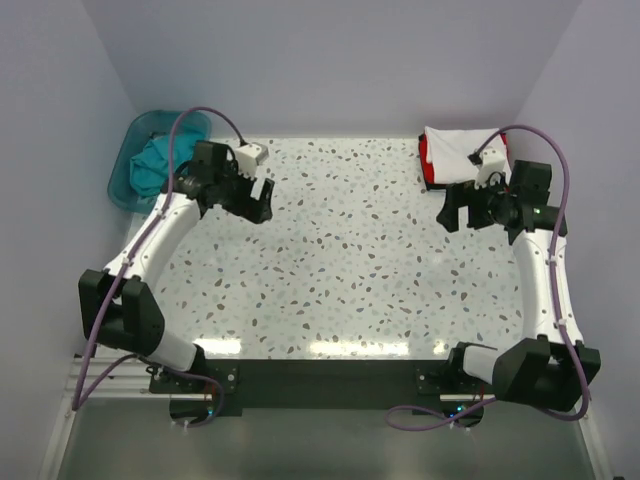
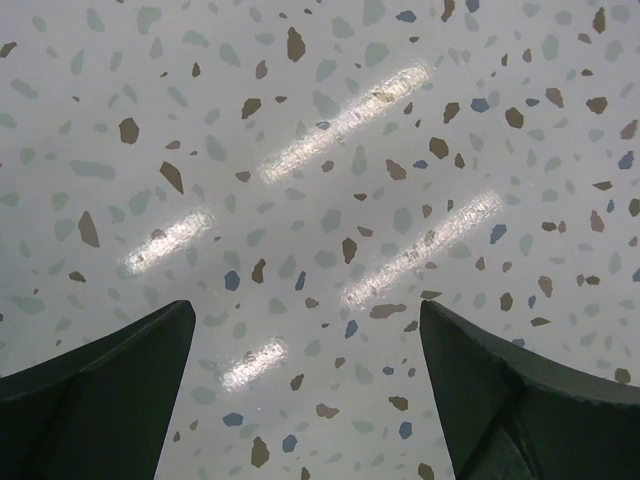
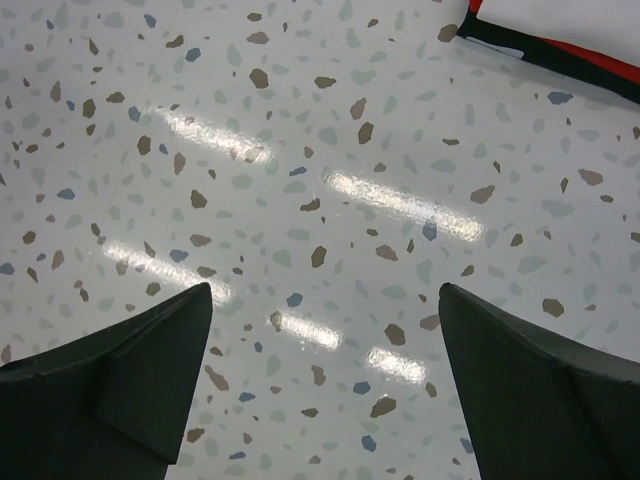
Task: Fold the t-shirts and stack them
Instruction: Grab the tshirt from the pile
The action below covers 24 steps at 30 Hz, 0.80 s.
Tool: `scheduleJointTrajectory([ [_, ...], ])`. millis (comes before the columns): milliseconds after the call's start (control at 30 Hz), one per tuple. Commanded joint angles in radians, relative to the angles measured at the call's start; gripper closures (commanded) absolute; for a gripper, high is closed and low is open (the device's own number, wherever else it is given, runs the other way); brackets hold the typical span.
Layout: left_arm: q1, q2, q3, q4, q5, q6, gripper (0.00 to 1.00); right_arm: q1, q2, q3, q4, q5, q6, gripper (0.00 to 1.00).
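A crumpled teal-blue t-shirt [image 1: 153, 160] lies inside the teal plastic bin [image 1: 125, 185] at the back left. At the back right a folded white t-shirt [image 1: 455, 152] rests on top of a folded red t-shirt [image 1: 424, 160]; the right wrist view catches their corner, white t-shirt [image 3: 575, 14] above a red t-shirt edge [image 3: 605, 52]. My left gripper [image 1: 260, 204] [image 2: 305, 320] hovers open over bare tabletop just right of the bin. My right gripper [image 1: 449, 212] [image 3: 325, 300] stands open over bare tabletop, just in front of the stack. Neither holds anything.
The speckled terrazzo tabletop [image 1: 340, 260] stretches between the two arms. Pale walls close in the back and both sides. Purple cables loop over each arm near the bin and near the stack.
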Motion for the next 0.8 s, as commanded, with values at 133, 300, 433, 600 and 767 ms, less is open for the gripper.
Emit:
scheduleJointTrajectory([
  [133,0.207,0.196,0.375,-0.071,0.249,-0.055,0.00,0.004,0.062,0.056,-0.014,-0.019,0.065,0.01],
  [300,0.354,0.400,0.702,-0.023,0.114,-0.096,0.00,0.002,0.123,0.103,-0.040,-0.018,0.059,0.01],
  [433,0.423,0.511,0.832,0.112,-0.010,-0.113,0.00,0.002,0.195,0.151,-0.066,-0.027,0.054,0.02],
  [600,0.452,0.673,0.920,0.248,-0.141,-0.069,0.00,0.004,0.272,0.194,-0.077,0.004,0.060,0.01],
  [767,0.468,0.805,0.952,0.297,-0.240,-0.041,0.00,0.004,0.344,0.258,-0.101,0.015,0.060,0.01],
])
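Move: The teal shirts, piled in the blue bin, lie some 27 cm ahead of the left hand, about 33 cm to its left and 14 cm below. The bin's middle is roughly 27 cm ahead and 31 cm left of that hand, 11 cm below. From the right hand the same shirts are about 31 cm ahead, 87 cm left and 19 cm lower. The open left hand heads for the teal shirts, sweeping about 25 cm forward and as far left, first climbing some 11 cm, then sinking about 5 cm over the bin. It turns roughly 35 degrees counter-clockwise while its fingers level out from steeply down-right to forward and slightly down. The right hand, also open, eases some 5 cm forward and 4 cm down above bare table, tipping down. ##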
